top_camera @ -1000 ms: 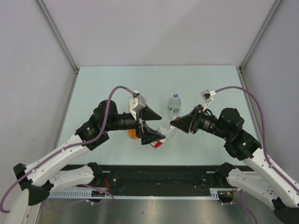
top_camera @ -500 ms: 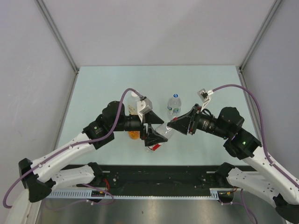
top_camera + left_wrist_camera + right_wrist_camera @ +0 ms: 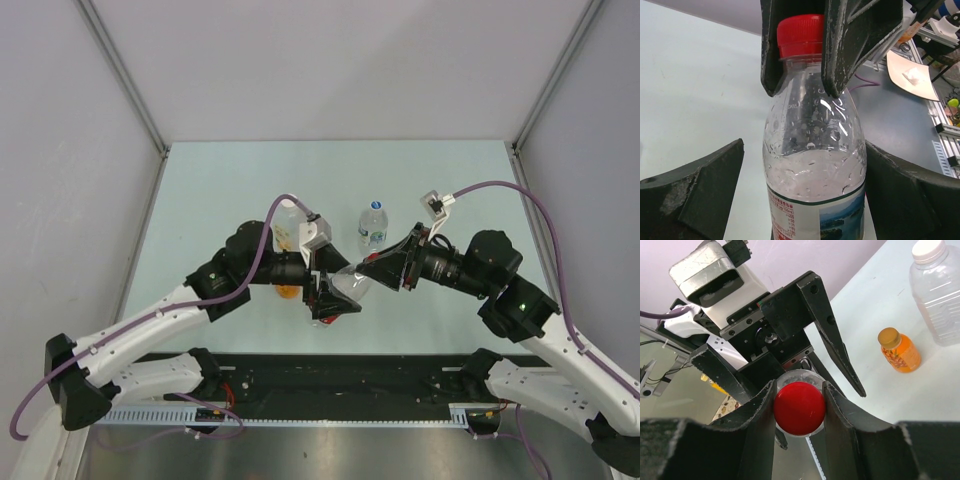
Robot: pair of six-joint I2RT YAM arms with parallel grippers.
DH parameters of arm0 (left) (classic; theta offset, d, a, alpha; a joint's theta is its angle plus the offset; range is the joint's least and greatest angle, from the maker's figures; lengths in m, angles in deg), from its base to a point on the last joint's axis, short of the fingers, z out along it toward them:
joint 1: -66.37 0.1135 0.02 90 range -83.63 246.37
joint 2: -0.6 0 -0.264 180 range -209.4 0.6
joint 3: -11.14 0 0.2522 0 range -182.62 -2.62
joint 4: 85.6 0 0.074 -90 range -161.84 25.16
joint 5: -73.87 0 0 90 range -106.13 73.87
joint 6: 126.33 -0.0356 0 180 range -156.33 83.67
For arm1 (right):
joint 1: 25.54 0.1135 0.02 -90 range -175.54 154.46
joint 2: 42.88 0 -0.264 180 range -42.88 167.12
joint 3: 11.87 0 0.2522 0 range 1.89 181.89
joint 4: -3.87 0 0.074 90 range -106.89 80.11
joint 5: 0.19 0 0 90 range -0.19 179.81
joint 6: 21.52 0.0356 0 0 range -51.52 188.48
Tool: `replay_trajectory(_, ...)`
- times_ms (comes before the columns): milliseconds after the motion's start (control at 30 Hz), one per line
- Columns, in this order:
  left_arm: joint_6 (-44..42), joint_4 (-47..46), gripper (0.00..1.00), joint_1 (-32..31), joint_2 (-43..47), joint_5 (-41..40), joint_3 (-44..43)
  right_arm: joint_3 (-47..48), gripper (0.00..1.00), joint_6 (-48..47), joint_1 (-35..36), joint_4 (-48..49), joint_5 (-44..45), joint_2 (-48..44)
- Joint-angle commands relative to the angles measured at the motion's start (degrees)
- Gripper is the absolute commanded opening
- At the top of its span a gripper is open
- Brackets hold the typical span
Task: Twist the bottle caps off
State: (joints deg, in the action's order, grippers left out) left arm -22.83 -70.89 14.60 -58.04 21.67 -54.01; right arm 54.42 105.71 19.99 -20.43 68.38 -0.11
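A small clear bottle [image 3: 815, 165] with a red cap [image 3: 799, 407] hangs tilted between the two arms [image 3: 350, 284]. My right gripper [image 3: 799, 385] is shut on the red cap, one finger pressed to each side of it. My left gripper [image 3: 805, 145] is open and straddles the bottle's body. Its left finger [image 3: 695, 190] stands apart from the bottle and its right finger [image 3: 910, 195] is at the bottle's wall. In the top view the left gripper [image 3: 335, 292] and the right gripper [image 3: 368, 270] meet at mid-table near the front.
A blue-labelled bottle [image 3: 372, 226] stands upright behind the grippers. A large clear bottle with a white cap [image 3: 935, 290] stands at the left, partly hidden by the left arm in the top view. A small orange bottle [image 3: 899, 350] stands next to it. The table's front edge [image 3: 400, 352] is close.
The left arm has swung right and its open fingers have moved down, away from the cap end. The right gripper has kept its grip on the red cap and edged left.
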Motion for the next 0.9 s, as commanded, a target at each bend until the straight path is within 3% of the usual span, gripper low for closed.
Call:
replay_trajectory(0,1.0,-4.0,0.98,-0.5,0.4,2.6,0.9,2.8,0.0,-1.2,0.5,3.4,0.3,-0.2)
replay_trajectory(133,1.0,-4.4,0.89,-0.8,0.3,3.9,1.0,2.8,0.0,-1.5,1.1,3.3,0.9,-0.1)
replay_trajectory(167,1.0,-4.6,0.78,-0.8,0.2,4.9,1.1,2.8,0.0,-1.5,1.3,3.4,1.0,0.0)
replay_trajectory(267,0.7,-4.3,0.62,-0.9,-0.1,5.3,0.9,2.8,0.0,-1.7,1.7,3.3,1.3,0.0)
replay_trajectory(367,0.5,-4.3,0.55,-0.9,0.3,5.2,1.1,2.8,0.0,-1.8,2.0,3.2,1.5,0.0)
replay_trajectory(400,0.4,-4.3,0.54,-1.0,0.4,5.2,1.2,2.8,0.04,-1.8,2.1,3.2,1.3,0.0)
replay_trajectory(433,0.3,-4.2,0.54,-0.9,0.5,5.0,1.2,2.8,0.16,-1.8,2.1,3.2,1.0,0.0)
replay_trajectory(467,0.2,-3.9,0.53,-1.0,0.6,4.9,1.2,2.8,0.32,-1.8,2.2,3.3,0.9,-0.2)
replay_trajectory(500,0.0,-3.8,0.52,-0.9,0.8,4.7,1.0,2.8,0.59,-1.6,2.2,3.1,1.1,-0.5)
replay_trajectory(600,-0.8,-2.9,0.51,-0.9,1.4,3.7,0.6,3.9,0.93,-1.5,2.2,1.9,2.7,-1.5)
replay_trajectory(633,-1.1,-2.6,0.52,-1.0,1.5,3.1,0.4,4.4,0.98,-1.6,2.2,1.4,3.1,-1.8)
replay_trajectory(733,-2.3,-1.3,0.48,-1.0,1.6,1.8,-0.5,7.1,1.0,-2.0,2.2,-1.0,5.8,-3.0)
replay_trajectory(833,-4.1,1.1,0.28,-1.1,1.4,-1.7,-1.7,9.2,1.0,-2.6,2.3,-4.0,11.8,-4.7)
replay_trajectory(867,-4.6,2.2,0.08,-1.5,1.4,-5.6,-2.0,9.4,1.0,-2.8,2.4,-4.7,16.0,-5.3)
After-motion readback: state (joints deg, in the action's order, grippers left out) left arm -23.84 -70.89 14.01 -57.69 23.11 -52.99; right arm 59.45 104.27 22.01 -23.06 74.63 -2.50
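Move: The right gripper already holds the red-capped bottle by cap and neck; its middle is about 6 cm left, 3 back and 5 below that hand. The open left gripper straddles the body, the middle roughly 1 cm back and 1 cm right of it. From the left hand, the orange bottle stands some 10 cm ahead, 13 left and 22 lower; the big white-capped bottle about 20 ahead, 12 left and 15 lower. Close the left gripper onto the body of the red-capped bottle, easing that hand back about 1 cm as its fingers pinch in, and keep hold. Only then open the right fingers wide to let go of the cap and neck, and draw the right hand about 4 cm up and slightly right, away from the cap. ##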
